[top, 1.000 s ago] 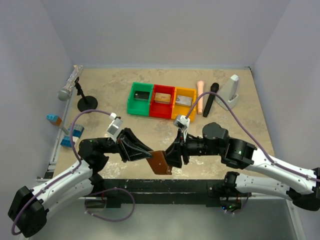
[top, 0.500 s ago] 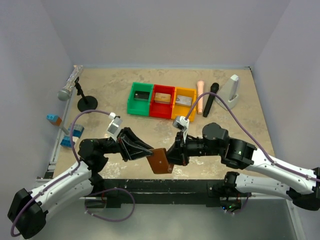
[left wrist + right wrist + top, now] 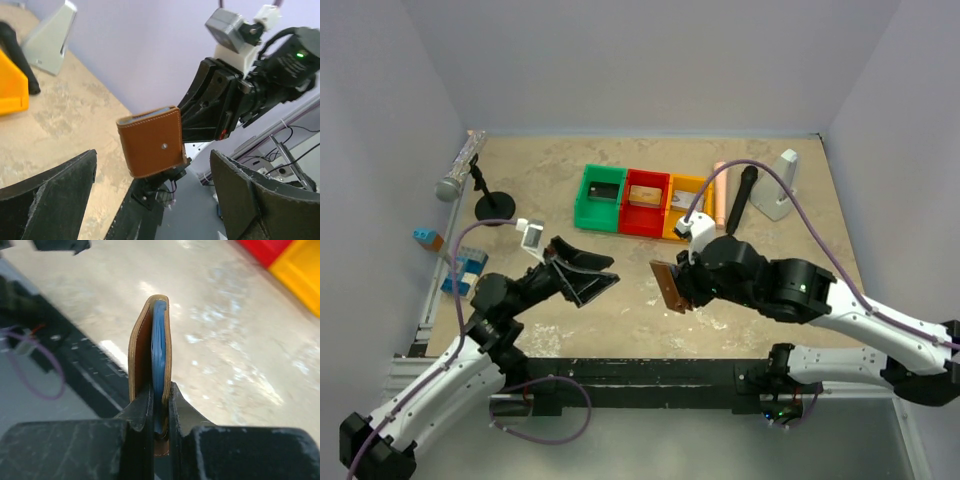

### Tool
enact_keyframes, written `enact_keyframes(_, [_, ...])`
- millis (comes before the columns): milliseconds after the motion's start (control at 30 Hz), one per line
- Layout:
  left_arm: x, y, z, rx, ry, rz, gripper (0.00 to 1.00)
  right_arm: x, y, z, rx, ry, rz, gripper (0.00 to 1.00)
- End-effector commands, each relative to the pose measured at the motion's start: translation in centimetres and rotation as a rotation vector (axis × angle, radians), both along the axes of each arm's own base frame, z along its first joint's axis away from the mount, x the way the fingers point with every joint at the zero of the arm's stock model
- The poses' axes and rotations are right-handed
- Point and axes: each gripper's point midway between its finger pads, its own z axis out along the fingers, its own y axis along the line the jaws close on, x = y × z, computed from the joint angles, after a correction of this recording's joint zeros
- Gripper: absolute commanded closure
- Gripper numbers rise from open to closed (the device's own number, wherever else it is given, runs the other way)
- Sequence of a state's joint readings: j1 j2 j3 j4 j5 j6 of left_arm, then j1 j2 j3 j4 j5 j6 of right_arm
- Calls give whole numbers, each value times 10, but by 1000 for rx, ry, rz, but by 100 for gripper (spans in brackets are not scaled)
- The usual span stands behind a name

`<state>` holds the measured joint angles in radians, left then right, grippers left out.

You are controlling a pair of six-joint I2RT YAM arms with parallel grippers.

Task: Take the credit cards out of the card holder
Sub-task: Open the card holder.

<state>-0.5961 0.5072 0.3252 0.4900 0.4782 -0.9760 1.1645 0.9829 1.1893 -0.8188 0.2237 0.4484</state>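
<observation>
The brown card holder (image 3: 667, 283) hangs folded shut above the table's near middle, with my right gripper (image 3: 678, 286) shut on its right edge. In the right wrist view the card holder (image 3: 149, 340) stands edge-on between the fingers (image 3: 142, 407), its blue lining showing in the fold. My left gripper (image 3: 588, 280) is open and stands apart to the left of it. Seen from the left wrist, the card holder (image 3: 152, 142) floats beyond the wide-spread fingers (image 3: 50, 197), nothing between them. A dark credit card (image 3: 604, 192) lies in the green bin, a tan one (image 3: 642, 195) in the red bin.
Green (image 3: 582, 207), red (image 3: 645, 221) and yellow (image 3: 672, 222) bins stand in a row at mid-table. A pink cylinder (image 3: 720, 180), a black stick (image 3: 740, 200) and a white stand (image 3: 778, 185) lie to their right. A microphone stand (image 3: 492, 205) and blue blocks (image 3: 460, 272) sit at left.
My left gripper let go of the card holder, opened wide and drew back to the left. My right gripper shut on the holder and carried it toward the back and to the right.
</observation>
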Motion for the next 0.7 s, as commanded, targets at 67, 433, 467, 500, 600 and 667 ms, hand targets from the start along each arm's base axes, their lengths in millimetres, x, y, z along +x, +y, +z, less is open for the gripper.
enact_keyframes(67, [9,-30,-9,128,117,7,0,41,-34,-5,-273,-127,-319,100])
enact_keyframes(433, [20,-64,-37,207,212,70,0,39,-3,-11,-195,-52,-335,100])
enact_keyframes(467, [20,-66,-40,225,215,73,0,38,0,-12,-187,-44,-329,100])
enact_keyframes(500, [21,-68,-38,229,210,77,0,37,2,-13,-183,-36,-325,100])
enact_keyframes(600, [21,-72,-35,226,203,87,0,36,7,-15,-174,-17,-324,100])
enact_keyframes(667, [21,-74,-32,227,195,91,0,35,9,-15,-169,-8,-320,100])
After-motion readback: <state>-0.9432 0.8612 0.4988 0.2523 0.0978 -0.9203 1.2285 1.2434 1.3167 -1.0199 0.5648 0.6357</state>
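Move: The card holder, already pinched in the right gripper, lies about 10 cm to the right of the open left gripper, 2 cm back and 3 cm below. From the left hand the red box is some 21 cm ahead and 6 cm right, the yellow one 21 cm ahead and 16 cm right, both about 26 cm below. From the right hand, the left fingers are about 12 cm left, 2 cm ahead and 3 cm above; the holder's middle is 2 cm left, 1 cm ahead, level. Bring the wide-open left gripper about 7 cm right and as far down towards the card holder, tipping its fingers down some 20 degrees and stopping short of it. Meanwhile, with the right grip kept shut on the holder, lower it and take it forward nearly 4 cm each way, turning the fingers clockwise and steeper down, then hold it there. ##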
